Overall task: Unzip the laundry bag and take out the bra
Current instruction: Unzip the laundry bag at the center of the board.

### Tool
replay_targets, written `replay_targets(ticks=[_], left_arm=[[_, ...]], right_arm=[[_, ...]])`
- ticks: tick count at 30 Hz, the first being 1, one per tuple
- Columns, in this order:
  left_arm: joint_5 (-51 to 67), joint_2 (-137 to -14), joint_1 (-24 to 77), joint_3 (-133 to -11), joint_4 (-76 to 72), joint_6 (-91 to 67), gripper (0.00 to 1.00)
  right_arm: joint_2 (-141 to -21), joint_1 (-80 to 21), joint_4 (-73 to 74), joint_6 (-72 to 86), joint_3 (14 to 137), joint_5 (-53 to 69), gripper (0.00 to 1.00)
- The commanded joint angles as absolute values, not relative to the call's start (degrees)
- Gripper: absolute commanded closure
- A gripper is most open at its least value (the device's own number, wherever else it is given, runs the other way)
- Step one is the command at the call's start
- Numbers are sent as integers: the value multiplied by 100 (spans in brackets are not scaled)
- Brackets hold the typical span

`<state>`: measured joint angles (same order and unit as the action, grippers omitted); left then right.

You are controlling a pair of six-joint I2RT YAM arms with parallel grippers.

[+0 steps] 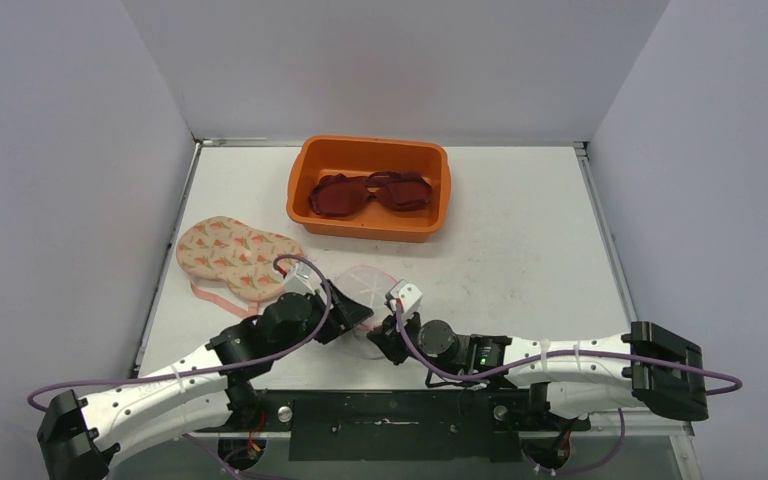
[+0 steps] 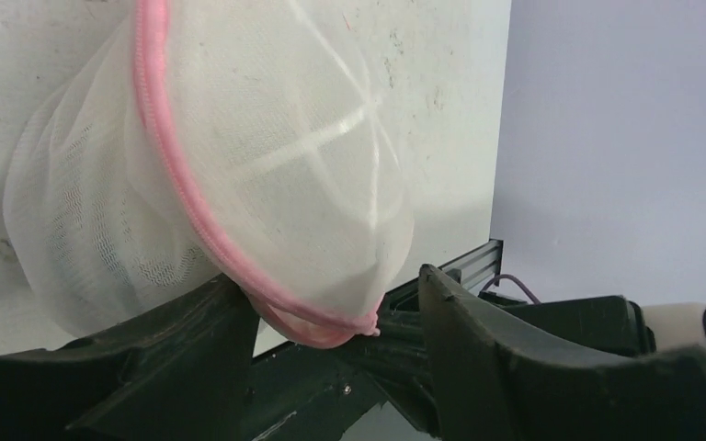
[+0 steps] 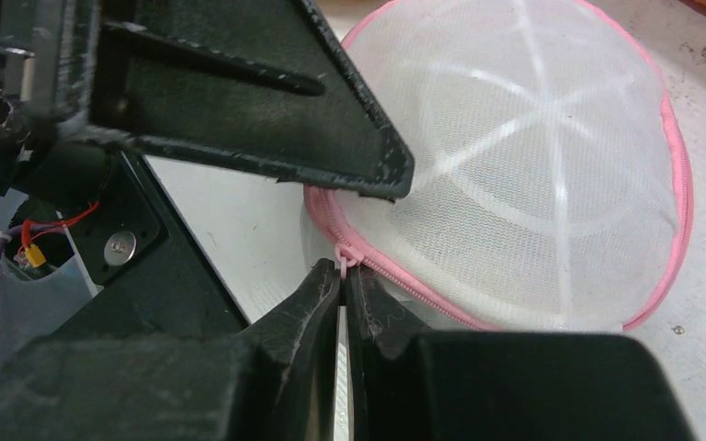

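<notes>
The laundry bag (image 1: 368, 283) is a white mesh dome with a pink zipper round its rim, lying near the table's front edge. My right gripper (image 3: 344, 280) is shut on the small pink zipper pull (image 3: 343, 260) at the bag's near edge. My left gripper (image 2: 331, 317) is open, and the bag's (image 2: 239, 165) zippered end sits between its fingers (image 2: 478, 340), close against the left one. In the top view the two grippers meet at the bag's front, the left gripper (image 1: 358, 322) beside the right gripper (image 1: 386, 336). A dark red bra (image 1: 372, 190) lies in the orange bin (image 1: 305, 205). What is inside the bag cannot be made out.
A floral bra-shaped piece (image 1: 235, 255) with a pink strap lies on the table left of the bag. The orange bin stands at the back middle. Grey walls close off the left, back and right sides. The metal base rail (image 1: 390, 410) runs just in front of the bag.
</notes>
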<state>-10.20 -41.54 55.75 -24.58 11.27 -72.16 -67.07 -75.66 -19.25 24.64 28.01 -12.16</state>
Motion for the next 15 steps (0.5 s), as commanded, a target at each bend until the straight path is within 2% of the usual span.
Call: replay_targets(ticks=[1, 11, 15], left_arm=[[-1423, -4192, 5594, -2342, 520, -7497, 45], [-1648, -4084, 5589, -2149, 624, -7592, 100], [-1720, -3993, 5584, -2121, 732, -7581, 100]], right_arm=[[-6687, -7613, -2172, 2436, 3043, -1110, 95], [-6407, -7617, -1789, 2420, 2994, -1442, 95], [-6215, -7611, -1535, 2507, 2923, -1637, 95]])
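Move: The laundry bag's pink zipper edge lies almost between the left hand's open fingers, about 1 cm ahead and 1 cm below. The zipper pull, already held by the right hand, is some 5 cm back from the left hand, straight behind and 1 cm lower; the bag's middle is about 3 cm ahead, 1 cm left and 6 cm down. From the right hand, that edge is about 4 cm farther out, level sideways and in height. The pink zipper edge is pinched by the left fingers, which close from about two-thirds open to shut as that hand eases about 1 cm forward, dips 1 cm and comes most of the way back up, turning about 5 degrees counter-clockwise. The zipper pull stays gripped in the right hand's shut fingers, that hand nearly still. ##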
